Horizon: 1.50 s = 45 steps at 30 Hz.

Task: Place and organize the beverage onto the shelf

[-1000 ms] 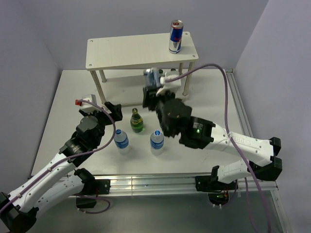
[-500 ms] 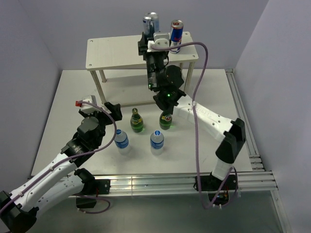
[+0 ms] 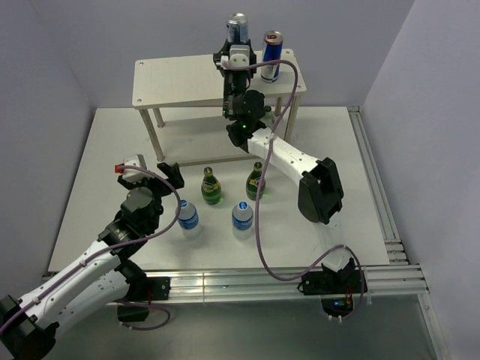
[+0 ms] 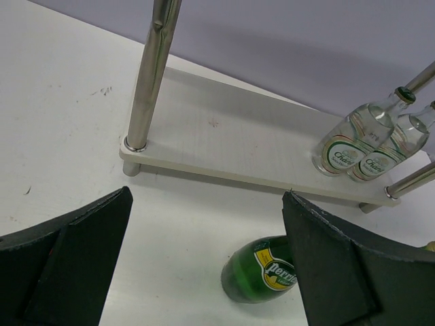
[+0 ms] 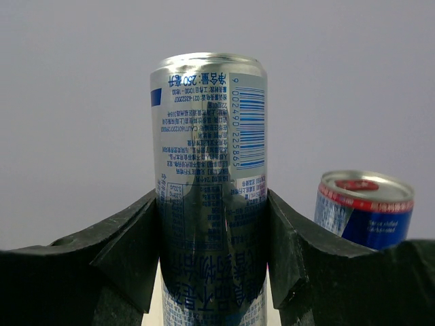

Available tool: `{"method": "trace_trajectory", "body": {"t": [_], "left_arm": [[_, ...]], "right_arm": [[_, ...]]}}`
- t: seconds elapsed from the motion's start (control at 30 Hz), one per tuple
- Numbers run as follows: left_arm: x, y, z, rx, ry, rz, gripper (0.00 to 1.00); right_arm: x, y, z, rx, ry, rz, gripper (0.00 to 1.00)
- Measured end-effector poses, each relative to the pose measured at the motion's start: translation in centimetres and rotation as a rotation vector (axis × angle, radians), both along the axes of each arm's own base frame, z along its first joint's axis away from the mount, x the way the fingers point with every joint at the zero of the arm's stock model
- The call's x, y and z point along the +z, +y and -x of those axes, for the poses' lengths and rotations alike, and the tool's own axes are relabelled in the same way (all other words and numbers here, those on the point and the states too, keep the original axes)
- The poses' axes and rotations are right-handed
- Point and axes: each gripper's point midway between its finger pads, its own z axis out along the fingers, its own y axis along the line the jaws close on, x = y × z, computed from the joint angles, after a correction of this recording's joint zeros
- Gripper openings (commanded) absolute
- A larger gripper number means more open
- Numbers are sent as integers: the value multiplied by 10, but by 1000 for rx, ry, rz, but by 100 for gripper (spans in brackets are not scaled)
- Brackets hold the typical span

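Note:
The shelf stands at the back of the table. My right gripper is shut on a slim silver can, held upright over the back of the shelf top, just left of a blue and silver can. The right wrist view shows both black fingers pressed on the silver can, with the other can to its right; the held can's base is hidden. Two green bottles and two blue-capped plastic bottles stand on the table. My left gripper is open, left of them, with a green bottle ahead.
Two clear glass bottles with green labels stand on the shelf's lower board, near its right leg. A metal shelf leg rises at the left of the left wrist view. Walls close the table on three sides.
My right arm has lifted the silver can from in front of the shelf up over its top, beside the other can. That uncovered the second green bottle. The left arm shifted only slightly.

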Motion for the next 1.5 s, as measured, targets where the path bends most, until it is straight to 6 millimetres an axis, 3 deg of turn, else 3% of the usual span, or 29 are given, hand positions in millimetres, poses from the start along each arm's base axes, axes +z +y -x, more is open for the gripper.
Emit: {"method": "trace_trajectory", "body": {"t": [0.3, 0.73, 0.8, 0.97, 1.2, 1.3, 1.5], "left_arm": [[-9, 1, -4, 23, 26, -31, 99], [-7, 2, -4, 28, 19, -30, 99], [-7, 3, -4, 29, 19, -30, 99], [-7, 3, -4, 30, 19, -30, 99], [-6, 3, -4, 30, 16, -32, 99], [-6, 3, -4, 31, 16, -33, 99], [-6, 3, -4, 31, 15, -33, 99]], "right_arm": [[-64, -27, -26, -66, 56, 36, 0], [-72, -40, -4, -29, -35, -42, 0], [-73, -40, -3, -28, -38, -43, 6], [-72, -38, -1, -24, -39, -44, 46], [-77, -37, -2, -28, -21, -53, 83], [-80, -35, -1, -30, -13, -61, 90], [-88, -30, 1, -37, 12, -48, 91]]}}
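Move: My right hand already grips a can above the shelf top. Its free spot lies some 4 cm to my right, level fore and aft, with the board about 11 cm below. The standing Red Bull can is roughly 5 cm farther right and 2 cm beyond that spot, and the shelf's right edge some 14 cm right of the spot. From my idle left hand, the spot is about 22 cm ahead, 29 cm right and 15 cm up. I lower the gripped can about 7 cm onto the shelf top with my right hand while easing roughly 4 cm right, close beside the standing Red Bull can. I first drift slightly forward, then draw back about as much. After a short hold, I open my fingers to let go, sinking another centimetre or so. ##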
